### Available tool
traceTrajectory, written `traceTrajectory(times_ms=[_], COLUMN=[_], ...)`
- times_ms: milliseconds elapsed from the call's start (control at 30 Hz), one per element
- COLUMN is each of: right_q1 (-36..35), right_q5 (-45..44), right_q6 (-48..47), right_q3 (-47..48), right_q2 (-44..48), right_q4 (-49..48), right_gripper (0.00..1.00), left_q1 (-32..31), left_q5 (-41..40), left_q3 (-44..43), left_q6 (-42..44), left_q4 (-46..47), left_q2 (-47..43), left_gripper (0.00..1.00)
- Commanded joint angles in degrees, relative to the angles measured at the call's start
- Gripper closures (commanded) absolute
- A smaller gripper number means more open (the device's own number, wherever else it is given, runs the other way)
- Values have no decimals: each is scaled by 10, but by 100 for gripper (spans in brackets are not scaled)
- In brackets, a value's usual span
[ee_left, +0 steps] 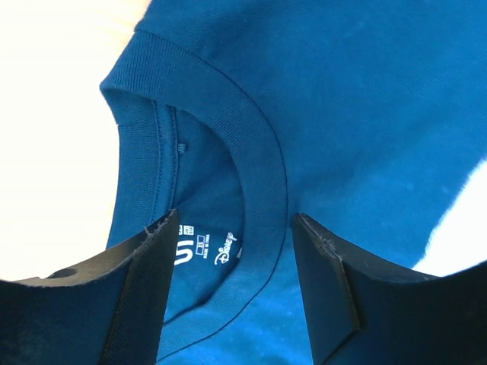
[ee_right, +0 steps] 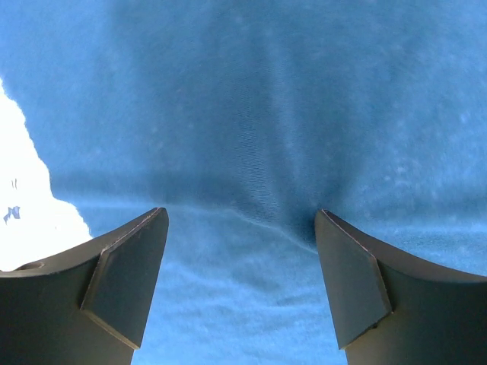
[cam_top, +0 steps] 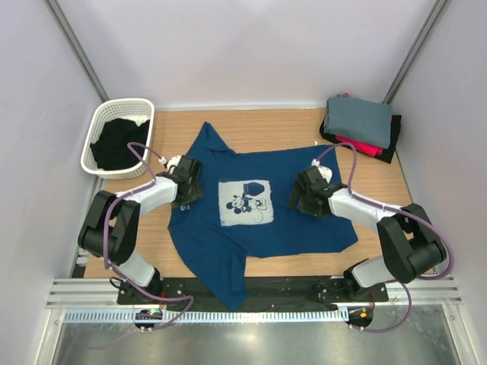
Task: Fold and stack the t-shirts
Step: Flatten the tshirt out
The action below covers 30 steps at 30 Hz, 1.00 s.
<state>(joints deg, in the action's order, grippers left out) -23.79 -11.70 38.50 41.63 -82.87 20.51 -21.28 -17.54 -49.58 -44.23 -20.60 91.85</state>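
Observation:
A navy blue t-shirt with a pale Mickey Mouse print lies spread face up on the wooden table. Its collar points left and its hem right. My left gripper is open, low over the ribbed collar, and the neck label shows between its fingers. On the shirt's right part, my right gripper hangs open just above smooth blue cloth with a faint crease. Neither gripper pinches any cloth. Folded grey, red and black t-shirts are stacked at the back right.
A white plastic basket holding dark cloth stands at the back left corner. Pale walls close in the table on three sides. Bare wood shows behind the shirt, and one sleeve hangs over the near edge.

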Motion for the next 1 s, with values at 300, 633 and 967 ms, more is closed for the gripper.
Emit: traceTrajectory(times_ms=[300,633,967], right_q1=[-84,-83,-83], right_q5=[-7,-43,-55], right_q6=[87,-61,-145], right_q3=[-16,222,389], right_q2=[24,-40,-131], right_q4=[55,72,53], right_gripper=[16,17,18], left_q1=[68,63,66], left_q5=[-90,5,91], left_q3=[-24,-177,-290], left_q6=[46,104,15], left_q4=[-94,-114,19], left_q2=[-17,-19,133], left_gripper=[36,38,41])
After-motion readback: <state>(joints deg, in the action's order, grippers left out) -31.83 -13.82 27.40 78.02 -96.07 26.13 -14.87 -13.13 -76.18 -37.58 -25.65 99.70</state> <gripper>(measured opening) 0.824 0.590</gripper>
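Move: Both hands are down on the t-shirt, the left fingertips on its collar. From the left hand, the mouse print is about 17 cm to the right and level with it, the far sleeve about 20 cm ahead and 7 cm right, and the basket 20 cm ahead and 21 cm left. From the right hand, the print is some 16 cm left, and the far edge about 17 cm ahead and 11 cm left. With open fingers resting on the cloth, both hands drag the t-shirt to the left and slightly back, the left hand sweeping about 6.5 cm at the collar and the right about 4 cm left and 3 cm back beyond the print. Then both lift off still open and swing forward: the left rises some 10 cm and goes about 13 cm out towards the far sleeve while easing back right, and the right climbs about 13 cm while going out and further left to above the far edge, its fingers tilting up and turning about 15 degrees counter-clockwise. ##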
